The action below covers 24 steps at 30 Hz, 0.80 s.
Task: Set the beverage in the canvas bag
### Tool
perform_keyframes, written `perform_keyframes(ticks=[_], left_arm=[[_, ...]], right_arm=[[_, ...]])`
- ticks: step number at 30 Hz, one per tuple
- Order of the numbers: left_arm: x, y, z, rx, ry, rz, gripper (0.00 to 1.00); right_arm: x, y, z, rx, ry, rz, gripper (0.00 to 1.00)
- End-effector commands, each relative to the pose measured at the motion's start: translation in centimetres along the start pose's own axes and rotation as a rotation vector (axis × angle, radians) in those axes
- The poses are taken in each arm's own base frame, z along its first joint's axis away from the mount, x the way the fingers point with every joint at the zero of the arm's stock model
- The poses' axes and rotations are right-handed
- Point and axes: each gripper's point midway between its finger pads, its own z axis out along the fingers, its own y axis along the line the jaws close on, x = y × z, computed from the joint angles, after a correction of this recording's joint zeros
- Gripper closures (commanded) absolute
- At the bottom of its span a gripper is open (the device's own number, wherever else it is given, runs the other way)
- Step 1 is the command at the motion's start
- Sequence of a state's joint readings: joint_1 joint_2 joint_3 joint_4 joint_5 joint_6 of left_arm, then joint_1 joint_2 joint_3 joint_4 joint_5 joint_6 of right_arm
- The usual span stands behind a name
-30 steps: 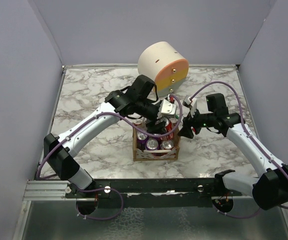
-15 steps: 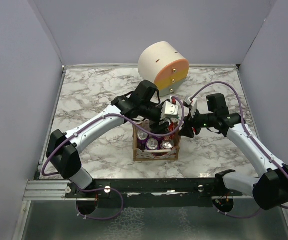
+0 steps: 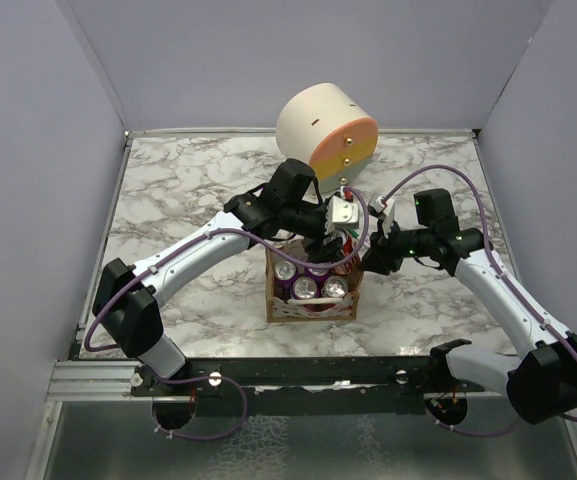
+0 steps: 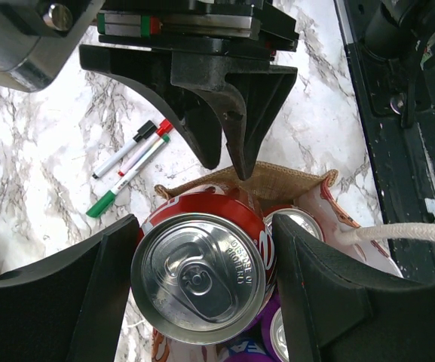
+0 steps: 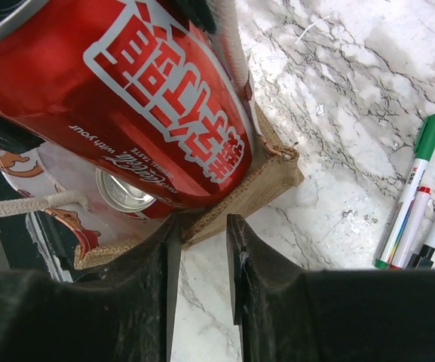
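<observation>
The beverage, a red cola can point(image 4: 202, 279), is tilted between my left gripper's point(image 4: 206, 290) black pads, which are shut on its sides. It hangs over the open top of the canvas bag point(image 3: 311, 305), a tan tote with white cord handles. The bag holds other cans point(image 3: 306, 289), purple and red. From the right wrist view the red can point(image 5: 142, 98) is just above the bag's burlap rim point(image 5: 270, 177). My right gripper point(image 5: 202, 226) is at the bag's right side, its jaws a narrow gap apart with the rim's edge between their tips.
A cream-and-orange round drawer box point(image 3: 328, 135) stands at the back of the marble table. Three markers point(image 4: 130, 166) lie on the table just past the bag, also seen as markers point(image 5: 413, 196) to my right gripper's right. Purple walls close in the table's sides.
My left arm has carried the red can a little back and right over the bag. My right gripper's jaws have narrowed around the bag's rim.
</observation>
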<state>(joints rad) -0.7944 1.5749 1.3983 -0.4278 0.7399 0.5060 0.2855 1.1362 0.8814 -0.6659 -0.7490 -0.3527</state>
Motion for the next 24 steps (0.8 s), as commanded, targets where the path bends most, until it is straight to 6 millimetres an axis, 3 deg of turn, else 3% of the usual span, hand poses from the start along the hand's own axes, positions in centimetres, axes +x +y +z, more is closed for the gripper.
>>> perform_keyframes(ticks=[1,15,24], left_arm=[[-2.5,0.9,0.1,-0.029,-0.080,0.086,1.00],[-1.8,0.2,0.2,0.014,-0.069,0.130,1.00],[-0.9,-0.4,0.4,0.046,-0.050,0.167,1.00]], right_arm=[[-0.1,-0.6,-0.4,0.027,-0.010,-0.024,0.74],[-0.3,-0.6,-0.5,0.027,-0.015,-0.022,0.98],[-0.4,-0.8,-0.7,0.040,-0.021,-0.021,0.99]])
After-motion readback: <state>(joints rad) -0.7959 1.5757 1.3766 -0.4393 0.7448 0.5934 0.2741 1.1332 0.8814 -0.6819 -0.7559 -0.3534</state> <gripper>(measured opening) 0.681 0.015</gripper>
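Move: The left hand holds the red can tilted over the bag's free far-right corner, which lies some 14 cm below and about 1 cm back and 1 cm right of it. The boxed red can is about 6 cm back, 1 cm left, and the nearest purple can 2 cm back, 5 cm left, equally low. The right hand's half-open fingers straddle the bag's right rim, 1 cm left and 1 cm below, level fore and aft; the held can is 5 cm left, 3 cm above, the markers 7 cm ahead, 3 cm right, 13 cm below. Holding its place, the right hand closes its roughly one-third-open fingers completely and pinches the bag's right rim between the tips. The left hand keeps its grip on the red can and stays nearly still, tipping a few degrees, then at the very end starts down into the bag by about 1 cm. ##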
